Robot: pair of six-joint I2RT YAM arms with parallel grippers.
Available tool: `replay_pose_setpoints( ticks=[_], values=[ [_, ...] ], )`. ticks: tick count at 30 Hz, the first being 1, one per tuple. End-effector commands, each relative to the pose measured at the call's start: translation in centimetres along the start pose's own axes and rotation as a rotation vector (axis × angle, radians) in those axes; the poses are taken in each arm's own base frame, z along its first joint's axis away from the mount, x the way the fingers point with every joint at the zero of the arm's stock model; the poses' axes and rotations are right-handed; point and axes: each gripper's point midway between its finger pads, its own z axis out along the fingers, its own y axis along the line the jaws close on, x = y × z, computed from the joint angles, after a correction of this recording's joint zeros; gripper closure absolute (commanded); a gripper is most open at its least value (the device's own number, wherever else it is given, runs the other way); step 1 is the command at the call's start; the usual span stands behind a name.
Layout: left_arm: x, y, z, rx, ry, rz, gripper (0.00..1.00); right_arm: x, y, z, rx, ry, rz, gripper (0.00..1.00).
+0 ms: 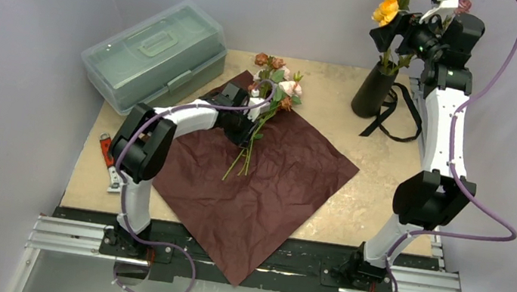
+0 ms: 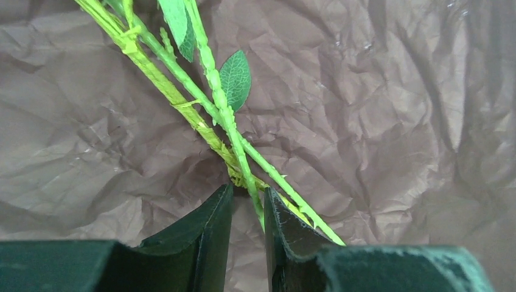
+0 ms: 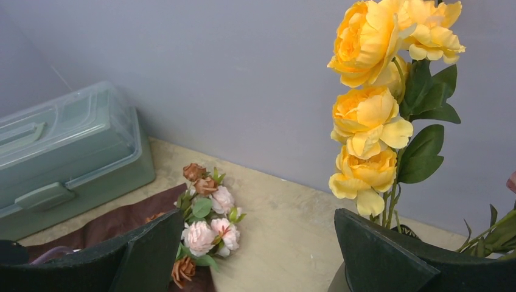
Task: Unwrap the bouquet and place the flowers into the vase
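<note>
The bouquet lies unwrapped. Its dark maroon paper (image 1: 265, 185) (image 2: 365, 121) is spread flat on the table. On it lie the pink, cream and dusky-red flowers (image 1: 280, 80) (image 3: 207, 222), blooms toward the far side. My left gripper (image 1: 249, 126) (image 2: 248, 188) is down over their green stems (image 2: 213, 103). Its jaws stand narrowly apart with one stem between them, and paper shows in the gap. The black vase (image 1: 374, 91) stands at the back right and holds yellow flowers (image 1: 390, 0) (image 3: 371, 115). My right gripper (image 1: 393, 31) (image 3: 258, 213) hangs wide open beside those blooms, holding nothing.
A translucent green-grey lidded box (image 1: 154, 51) (image 3: 61, 152) sits at the back left. A black ribbon (image 1: 397, 112) lies by the vase's foot. A red-handled tool (image 1: 108, 159) lies near the table's left edge. The paper's front corner overhangs the near edge.
</note>
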Motion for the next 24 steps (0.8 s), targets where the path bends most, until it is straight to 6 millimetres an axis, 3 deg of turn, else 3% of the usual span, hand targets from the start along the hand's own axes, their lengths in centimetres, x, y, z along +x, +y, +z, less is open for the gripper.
replay_pose_setpoints(
  ticks=[1,8,12,15,18,24],
  values=[
    [-0.1,0.5,0.6,-0.024,0.008,0.031,0.76,-2.5,1.3,-0.6,-0.024,-0.049,-0.028,0.02],
    [0.4,1.3,1.1,-0.071,0.032,0.049,0.82,-2.5,1.3,-0.6,-0.024,-0.047,-0.033,0.02],
    [0.4,1.2,1.0,-0.075,0.033,0.038,0.92,-2.4,1.2,-0.6,-0.024,-0.042,-0.029,0.02],
    [-0.8,0.5,0.1,-0.059,-0.008,0.012,1.00,-2.3,1.4,-0.6,-0.030,-0.038,-0.027,0.02],
    [-1.9,-0.1,-0.8,-0.051,-0.039,-0.013,1.00,-1.6,1.6,-0.7,-0.042,-0.022,-0.007,0.02],
    [-4.7,-1.1,-3.3,-0.042,-0.152,-0.109,1.00,1.6,3.1,-1.1,-0.095,0.044,0.061,0.02]
  ],
)
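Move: The bright green stem of the pink-headed flower runs right between the left hand's slightly open fingertips, about 1 cm below the hand point. A small leaf sits roughly 3 cm ahead and 3 cm right. The flower's pink blooms lie about 19 cm ahead and 10 cm right; brown roses are some 27 cm ahead and 4 cm right. From the right hand, this stem lies about 16 cm back, 32 cm left and 39 cm below. The bright green stem is straddled as the left hand sinks about 1.5 cm towards the brown wrapping, fingers still pointing steeply down. Staying almost in place, it shuts its fingers nearly fully and pinches the stem between the tips, then just begins to rise, less than a centimetre, keeping that grip. ##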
